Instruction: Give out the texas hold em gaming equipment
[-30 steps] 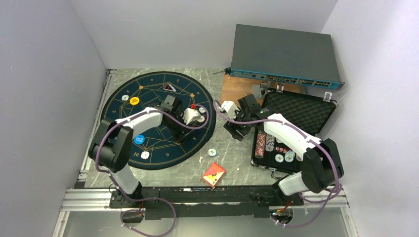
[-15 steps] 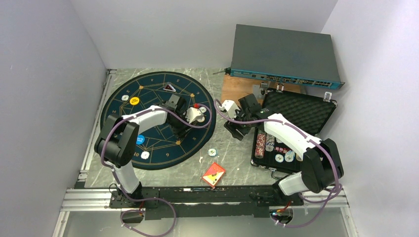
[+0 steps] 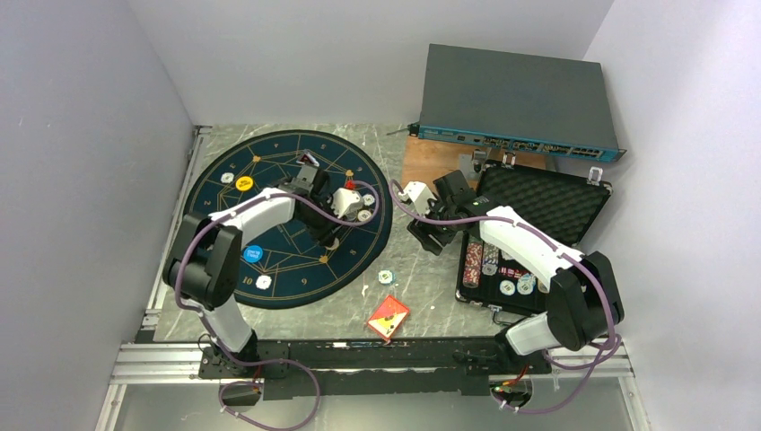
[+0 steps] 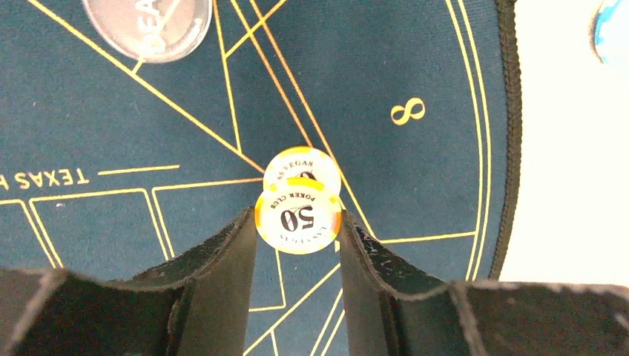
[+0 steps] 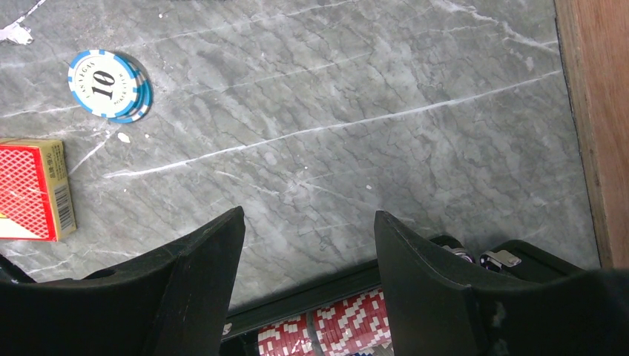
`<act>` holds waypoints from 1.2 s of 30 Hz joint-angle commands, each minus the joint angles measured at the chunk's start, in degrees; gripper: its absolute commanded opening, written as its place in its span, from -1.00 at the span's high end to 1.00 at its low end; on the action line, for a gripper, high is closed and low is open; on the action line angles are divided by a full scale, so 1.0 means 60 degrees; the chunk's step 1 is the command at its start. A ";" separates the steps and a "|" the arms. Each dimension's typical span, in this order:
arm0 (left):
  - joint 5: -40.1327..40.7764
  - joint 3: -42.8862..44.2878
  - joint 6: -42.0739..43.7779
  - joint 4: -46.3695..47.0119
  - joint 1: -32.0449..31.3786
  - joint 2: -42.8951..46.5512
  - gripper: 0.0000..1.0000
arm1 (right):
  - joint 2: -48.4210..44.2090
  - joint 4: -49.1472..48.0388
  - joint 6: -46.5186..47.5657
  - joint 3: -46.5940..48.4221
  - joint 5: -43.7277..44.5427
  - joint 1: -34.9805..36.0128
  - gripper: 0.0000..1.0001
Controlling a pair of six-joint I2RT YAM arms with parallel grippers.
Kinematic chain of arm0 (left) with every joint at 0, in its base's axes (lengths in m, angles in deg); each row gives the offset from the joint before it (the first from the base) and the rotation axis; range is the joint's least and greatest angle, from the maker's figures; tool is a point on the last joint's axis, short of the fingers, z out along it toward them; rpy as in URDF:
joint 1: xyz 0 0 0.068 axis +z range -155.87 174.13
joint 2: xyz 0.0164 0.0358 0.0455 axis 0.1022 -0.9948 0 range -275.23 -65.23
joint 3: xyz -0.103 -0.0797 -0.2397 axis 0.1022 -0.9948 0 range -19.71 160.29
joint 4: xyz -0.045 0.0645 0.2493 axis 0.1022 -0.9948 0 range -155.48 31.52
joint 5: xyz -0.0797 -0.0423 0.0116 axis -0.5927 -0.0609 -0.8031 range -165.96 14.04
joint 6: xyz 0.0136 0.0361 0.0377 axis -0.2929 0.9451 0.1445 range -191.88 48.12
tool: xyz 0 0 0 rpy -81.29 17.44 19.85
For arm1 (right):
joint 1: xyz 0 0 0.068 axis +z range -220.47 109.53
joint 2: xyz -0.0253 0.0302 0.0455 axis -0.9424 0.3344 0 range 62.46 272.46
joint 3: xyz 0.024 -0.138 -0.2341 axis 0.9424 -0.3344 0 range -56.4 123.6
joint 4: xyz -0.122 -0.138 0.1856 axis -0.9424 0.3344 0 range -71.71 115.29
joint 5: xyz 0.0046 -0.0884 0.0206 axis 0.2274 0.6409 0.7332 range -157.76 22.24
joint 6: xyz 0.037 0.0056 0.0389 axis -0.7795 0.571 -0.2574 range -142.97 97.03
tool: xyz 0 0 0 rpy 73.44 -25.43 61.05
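Observation:
My left gripper (image 4: 298,226) is shut on a whitish poker chip (image 4: 298,221) with a yellow rim, marked 50. It holds the chip just above a second whitish chip (image 4: 302,167) lying on the navy mat (image 4: 445,59). In the top view the left gripper (image 3: 325,236) is over the mat's right half. A yellow disc (image 3: 244,185) and a blue disc (image 3: 254,254) lie on the mat (image 3: 269,148). My right gripper (image 5: 308,245) is open and empty over the bare table beside the case (image 3: 538,211).
A blue-rimmed 10 chip (image 5: 107,83) and a red card box (image 5: 30,189) lie on the grey table. A row of red chips (image 5: 348,326) sits in the case beside other chips. A clear dealer disc (image 4: 148,26) is on the mat. A network switch (image 3: 516,103) stands at the back right.
My left wrist has shifted a little over the mat. The right arm has not moved.

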 commanded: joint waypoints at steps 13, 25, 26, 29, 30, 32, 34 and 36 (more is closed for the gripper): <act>-0.1102 -0.1864 0.2236 -0.2305 0.3543 0.3877 0.17 | -0.0062 -0.0090 -0.0054 0.0030 -0.0250 -0.0051 -0.36; -0.0779 -0.3290 0.4385 -0.2449 0.6853 0.4330 0.17 | -0.0003 -0.0059 -0.0056 0.0060 -0.0290 -0.0061 -0.36; -0.0682 -0.3398 0.4446 -0.2339 0.6870 0.4293 0.16 | 0.0002 -0.0059 -0.0053 0.0060 -0.0287 -0.0058 -0.35; -0.0376 -0.3818 0.4540 -0.1838 0.6886 0.4206 0.15 | 0.0028 -0.0045 -0.0053 0.0074 -0.0286 -0.0049 -0.35; -0.0318 -0.3880 0.4555 -0.1774 0.6883 0.4128 0.14 | 0.0040 -0.0026 -0.0064 0.0075 -0.0286 -0.0049 -0.36; -0.0212 -0.3993 0.4568 -0.1631 0.6895 0.3988 0.14 | 0.0037 -0.0039 -0.0066 0.0068 -0.0273 -0.0048 -0.36; -0.0137 -0.4157 0.4617 -0.1473 0.6897 0.3910 0.11 | 0.0045 -0.0045 -0.0054 0.0060 -0.0257 -0.0050 -0.36; -0.0001 -0.4276 0.4651 -0.1336 0.6896 0.3851 -0.10 | 0.0072 -0.0024 -0.0063 0.0067 -0.0257 -0.0061 -0.36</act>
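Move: The left hand holds a white-and-orange 50 chip about 2 cm above its twin, the other 50 chip, which lies on the mat almost beneath it and some 1 cm to the right. The white 5 chip, beside which it will go, lies roughly 18 cm left and 12 cm back; the small blind button is about 20 cm left and 3 cm back. From the idle right hand that 5 chip is some 44 cm left, 9 cm back and 7 cm lower. Swinging left by about 22 cm and back some 10 cm, the left hand first lifts the pinched 50 chip about 5 cm clear of its twin, carries it towards the seat with the white 5 chip, then sinks almost straight down at the end to mat level just left of that chip. The wrist turns nearly 20 degrees counter-clockwise on the way; the fingers keep their hold. ##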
